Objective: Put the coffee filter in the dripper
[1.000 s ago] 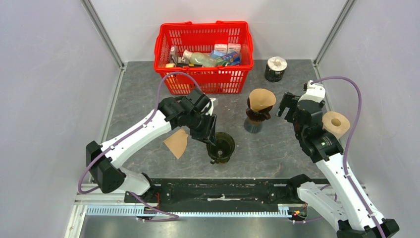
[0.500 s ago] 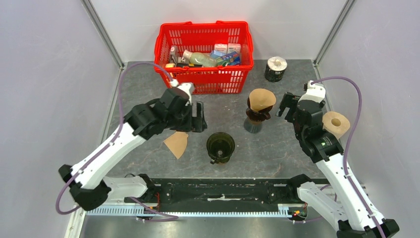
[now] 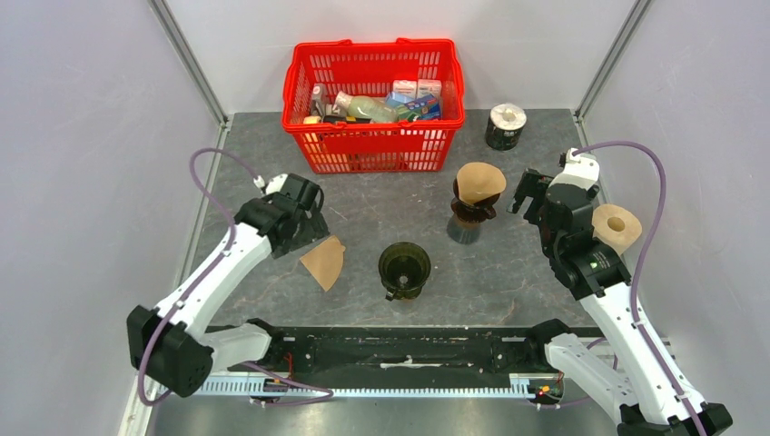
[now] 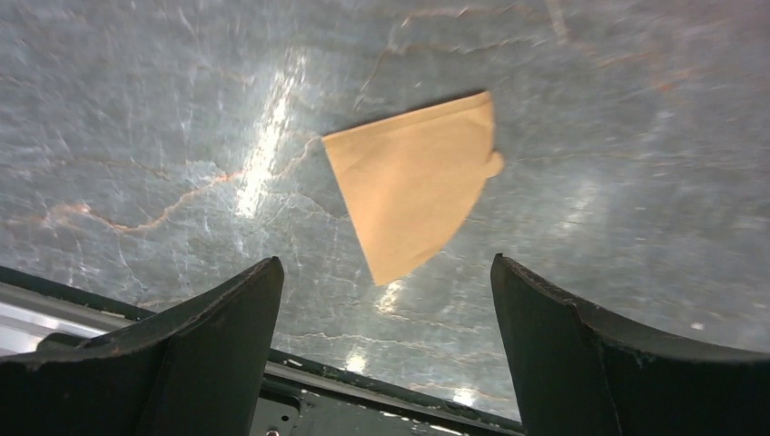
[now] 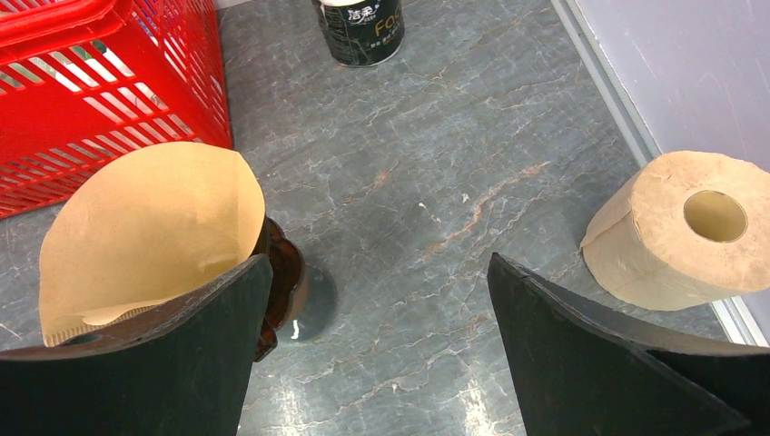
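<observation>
A flat brown coffee filter (image 3: 324,262) (image 4: 413,195) lies on the table, left of an empty dark green dripper (image 3: 405,268). My left gripper (image 3: 313,232) (image 4: 385,263) hovers open just above and to the left of the filter, nothing between its fingers. A second filter (image 3: 479,181) (image 5: 150,227) sits opened in a brown dripper (image 3: 472,216) (image 5: 281,282) on its stand. My right gripper (image 3: 528,195) (image 5: 380,259) stands open and empty to the right of that dripper.
A red basket (image 3: 372,150) (image 5: 109,82) of groceries stands at the back. A black can (image 3: 506,126) (image 5: 361,27) is at the back right. A paper roll (image 3: 616,227) (image 5: 681,232) lies by the right wall. The black base rail (image 3: 409,350) runs along the near edge.
My left gripper has opened, left the green dripper's rim and swung back to the left, over the flat filter. The right arm has not moved.
</observation>
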`<state>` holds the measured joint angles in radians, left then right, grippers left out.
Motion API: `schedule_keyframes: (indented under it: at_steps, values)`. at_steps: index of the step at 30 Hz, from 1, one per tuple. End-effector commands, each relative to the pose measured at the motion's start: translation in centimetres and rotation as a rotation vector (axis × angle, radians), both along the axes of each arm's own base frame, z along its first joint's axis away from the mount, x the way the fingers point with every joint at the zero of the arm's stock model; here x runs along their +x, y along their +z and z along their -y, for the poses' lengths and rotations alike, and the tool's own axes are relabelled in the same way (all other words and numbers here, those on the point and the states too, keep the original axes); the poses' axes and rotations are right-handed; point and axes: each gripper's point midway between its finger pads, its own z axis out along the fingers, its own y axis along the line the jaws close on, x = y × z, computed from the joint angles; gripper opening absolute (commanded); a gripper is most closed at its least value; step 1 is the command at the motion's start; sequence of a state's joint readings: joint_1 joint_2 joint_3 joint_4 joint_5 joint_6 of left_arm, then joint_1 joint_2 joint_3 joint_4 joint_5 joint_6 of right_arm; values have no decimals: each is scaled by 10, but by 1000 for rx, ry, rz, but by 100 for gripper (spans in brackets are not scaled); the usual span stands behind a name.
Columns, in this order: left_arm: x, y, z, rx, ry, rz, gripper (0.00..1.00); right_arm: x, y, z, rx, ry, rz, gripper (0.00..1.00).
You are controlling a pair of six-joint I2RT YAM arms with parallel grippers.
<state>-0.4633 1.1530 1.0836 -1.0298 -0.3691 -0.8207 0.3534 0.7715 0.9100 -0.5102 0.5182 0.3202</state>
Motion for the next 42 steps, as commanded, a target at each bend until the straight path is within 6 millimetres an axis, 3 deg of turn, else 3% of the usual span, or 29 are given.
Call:
schedule_keyframes:
  at_steps: [1,8,13,18,27,32,42]
  values:
    - [15,-36,10,-87,52,-2,92,0,3,4,-11,-19,15,97]
    - [21,-94,17,-161,85,-37,92,1,1,3,-13,-16,5,97]
    - [20,-118,12,-107,102,-100,92,1,1,3,-14,-18,4,97]
    - [19,-138,19,-126,88,-143,88,2,0,3,-15,-17,1,97]
    - [-5,-172,9,-67,128,-280,84,3,-2,3,-14,-20,-4,97]
    - [-1,-173,11,-73,120,-277,73,3,-2,3,-16,-24,-4,97]
    - [8,-172,19,-94,81,-266,61,1,0,5,-16,-30,2,97]
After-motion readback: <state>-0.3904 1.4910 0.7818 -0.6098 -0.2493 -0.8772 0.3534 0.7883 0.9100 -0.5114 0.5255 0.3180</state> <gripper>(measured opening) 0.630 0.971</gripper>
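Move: The flat coffee filter lies on the table almost straight below the open left hand, about 16 cm down, 2 cm to the right and 1 cm ahead. The green dripper on its glass stands about 22 cm to this hand's right and 8 cm back, its middle some 4 cm lower; the brown dripper, already holding a filter, is about 38 cm right, 7 cm ahead and roughly level. From the right hand, the flat filter lies some 57 cm left, 3 cm back and 26 cm down. The left hand drops about 15 cm almost straight down onto the flat filter, quickly at first and then easing to a stop, while the wrist tips some 15 degrees so that the fingers point more steeply at the table. Low over the filter it stays in place and the wide-open fingers close by roughly a third, both tips coming onto the paper just below its crimped rim and starting to gather it between them. ##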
